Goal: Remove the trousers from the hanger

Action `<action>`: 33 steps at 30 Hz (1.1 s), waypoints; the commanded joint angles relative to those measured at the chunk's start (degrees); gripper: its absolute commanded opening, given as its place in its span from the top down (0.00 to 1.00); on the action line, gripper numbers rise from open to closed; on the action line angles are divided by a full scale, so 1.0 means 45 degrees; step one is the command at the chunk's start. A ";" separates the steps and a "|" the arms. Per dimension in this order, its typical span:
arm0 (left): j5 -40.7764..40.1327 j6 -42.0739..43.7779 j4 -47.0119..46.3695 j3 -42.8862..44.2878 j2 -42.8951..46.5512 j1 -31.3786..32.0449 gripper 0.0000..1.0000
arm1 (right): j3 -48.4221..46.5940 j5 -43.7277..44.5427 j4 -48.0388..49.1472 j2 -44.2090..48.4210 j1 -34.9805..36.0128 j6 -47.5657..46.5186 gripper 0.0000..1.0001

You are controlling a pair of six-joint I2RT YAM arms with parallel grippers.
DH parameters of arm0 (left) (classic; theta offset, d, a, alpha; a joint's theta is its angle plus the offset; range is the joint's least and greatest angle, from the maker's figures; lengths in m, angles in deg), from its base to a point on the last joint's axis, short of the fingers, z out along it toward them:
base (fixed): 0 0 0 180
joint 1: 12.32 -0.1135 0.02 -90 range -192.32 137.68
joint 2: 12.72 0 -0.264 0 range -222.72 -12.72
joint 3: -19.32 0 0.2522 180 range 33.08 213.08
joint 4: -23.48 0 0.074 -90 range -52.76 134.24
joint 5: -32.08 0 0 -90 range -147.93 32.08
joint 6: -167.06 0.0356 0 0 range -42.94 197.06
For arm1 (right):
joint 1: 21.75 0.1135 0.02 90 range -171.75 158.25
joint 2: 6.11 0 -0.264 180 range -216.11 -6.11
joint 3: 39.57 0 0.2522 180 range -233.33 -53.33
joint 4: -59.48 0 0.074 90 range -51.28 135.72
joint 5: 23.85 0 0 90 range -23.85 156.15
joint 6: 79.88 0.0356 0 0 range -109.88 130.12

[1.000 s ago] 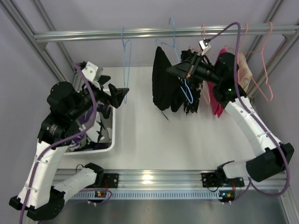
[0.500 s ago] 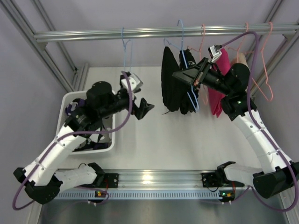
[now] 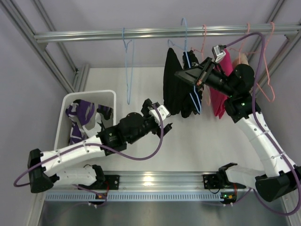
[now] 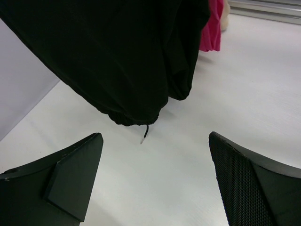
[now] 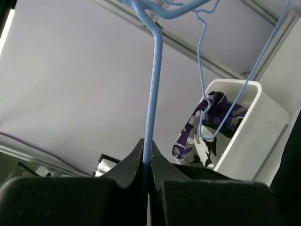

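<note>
Black trousers (image 3: 173, 89) hang on a blue hanger (image 3: 192, 89) from the rail. My right gripper (image 3: 184, 74) is shut on that hanger's thin bar (image 5: 154, 84), which runs up between the closed fingertips (image 5: 147, 150). My left gripper (image 3: 165, 120) is open, well above the table just in front of the black trousers (image 4: 117, 56); their hem and dangling drawstring (image 4: 146, 134) hang above and beyond its wide-apart fingers (image 4: 155, 141), apart from them. Camouflage trousers (image 3: 80, 117) lie in the white bin (image 3: 89, 93), also seen from the right wrist (image 5: 202, 136).
An empty blue hanger (image 3: 128, 70) hangs from the metal rail (image 3: 141, 34) left of the trousers. A bright pink garment (image 3: 220, 96) and a beige one (image 3: 243, 60) hang to the right among pink hangers (image 3: 265, 70). Frame posts stand at both sides.
My left arm has swung from the bin rightward across the table to below the black trousers, still open. The right gripper has lifted the hanger slightly up and right.
</note>
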 commanded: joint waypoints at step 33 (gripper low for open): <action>-0.0775 0.3462 -0.8084 0.1382 -0.4285 -0.0521 0.02 | -0.1217 -0.0305 0.1955 0.2205 0.0233 0.0423 1.00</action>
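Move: The black trousers on the blue hanger hang about 7 cm ahead of the open left gripper, 5 cm to its right and, at their middle, 6 cm higher. The dark patterned trousers are some 6 cm farther right of them, and the pink garment about 20 cm right of the left gripper and 9 cm ahead. From the right gripper, already shut on the hanger's wire, the black trousers' middle lies about 3 cm left, level fore and aft, 11 cm down. Bring the open left gripper about 7 cm right and 5 cm forward to the lower part of the black trousers, dipping slightly first, then rising to end a little higher, the fingers tipping up some 15 degrees. Meanwhile keep the right gripper shut on the blue hanger's wire and draw it back and up about 5 cm each, mostly early on. ##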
